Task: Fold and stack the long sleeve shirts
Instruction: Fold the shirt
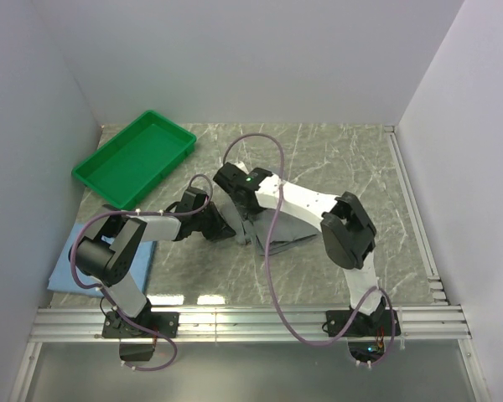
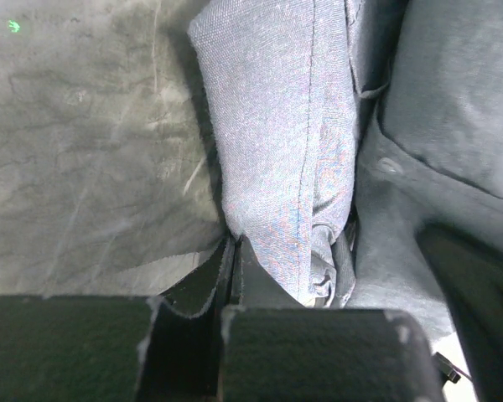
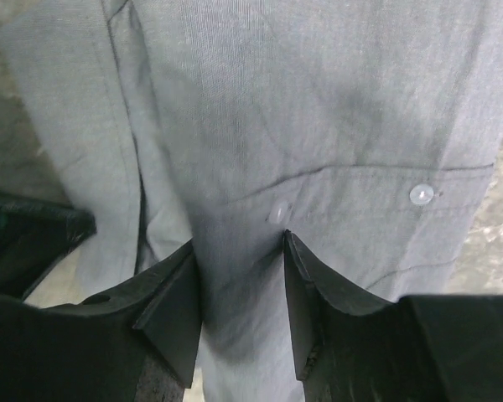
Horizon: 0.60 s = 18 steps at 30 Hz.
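The grey shirt (image 1: 289, 228) lies partly folded in the middle of the table, mostly under the right arm. My left gripper (image 1: 226, 228) is at its left edge. In the left wrist view the left gripper (image 2: 233, 239) is shut, and a raised fold of the grey shirt (image 2: 277, 126) tapers into its tips. My right gripper (image 3: 239, 239) stands open low over the grey shirt (image 3: 318, 109), with cloth and a white button (image 3: 279, 211) between its spread fingers. The right gripper (image 1: 245, 230) sits close beside the left one. The light blue shirt (image 1: 67, 264) lies folded at the near left, partly under the left arm.
A green plastic tray (image 1: 136, 157) stands at the back left. White walls close in the left, back and right sides. A metal rail (image 1: 251, 322) runs along the near edge by the arm bases. Purple cables loop over both arms.
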Each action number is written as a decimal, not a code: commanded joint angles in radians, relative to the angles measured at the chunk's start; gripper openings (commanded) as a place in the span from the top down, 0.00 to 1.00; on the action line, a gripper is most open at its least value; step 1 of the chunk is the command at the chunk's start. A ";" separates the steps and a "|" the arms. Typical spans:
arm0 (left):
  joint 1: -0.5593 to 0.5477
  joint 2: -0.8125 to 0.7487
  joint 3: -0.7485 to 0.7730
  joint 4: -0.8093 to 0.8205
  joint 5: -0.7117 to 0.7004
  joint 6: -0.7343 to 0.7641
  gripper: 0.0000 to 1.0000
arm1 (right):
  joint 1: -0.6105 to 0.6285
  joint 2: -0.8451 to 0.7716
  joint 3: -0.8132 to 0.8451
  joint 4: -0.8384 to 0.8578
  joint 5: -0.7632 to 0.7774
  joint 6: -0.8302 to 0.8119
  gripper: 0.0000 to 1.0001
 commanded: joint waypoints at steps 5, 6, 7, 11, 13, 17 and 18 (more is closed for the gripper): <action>-0.006 -0.026 -0.002 -0.012 -0.034 0.007 1.00 | -0.012 -0.215 -0.067 0.114 -0.168 0.035 0.52; -0.007 -0.035 0.001 -0.017 -0.042 0.007 1.00 | -0.018 -0.252 -0.074 0.124 -0.174 0.038 0.52; -0.006 -0.040 0.005 -0.027 -0.043 0.009 0.99 | -0.032 -0.271 -0.085 0.133 -0.185 0.047 0.52; -0.004 -0.078 0.015 -0.070 -0.074 0.010 0.94 | -0.087 -0.381 -0.184 0.195 -0.205 0.087 0.53; -0.004 -0.117 0.020 -0.098 -0.106 0.017 0.89 | -0.122 -0.422 -0.243 0.229 -0.278 0.113 0.54; -0.003 -0.196 0.035 -0.196 -0.175 0.038 0.61 | -0.223 -0.527 -0.459 0.393 -0.476 0.163 0.55; -0.001 -0.234 0.041 -0.233 -0.187 0.043 0.55 | -0.240 -0.567 -0.499 0.430 -0.517 0.188 0.55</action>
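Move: The folded shirt's middle lies about 5 cm to the right hand's right, level with it and some 6 cm below. Its narrow left flap is about 5 cm left and 2 cm back. From the left hand, which still pinches the flap's near end, the flap's middle is 3 cm ahead and the shirt's middle 6 cm ahead and 10 cm right. The green bin is roughly 28 cm left and 24 cm ahead. Right hand climbs about 8 cm off the shirt, then swings right, rolling; left hand opens, releasing the flap, rising. ##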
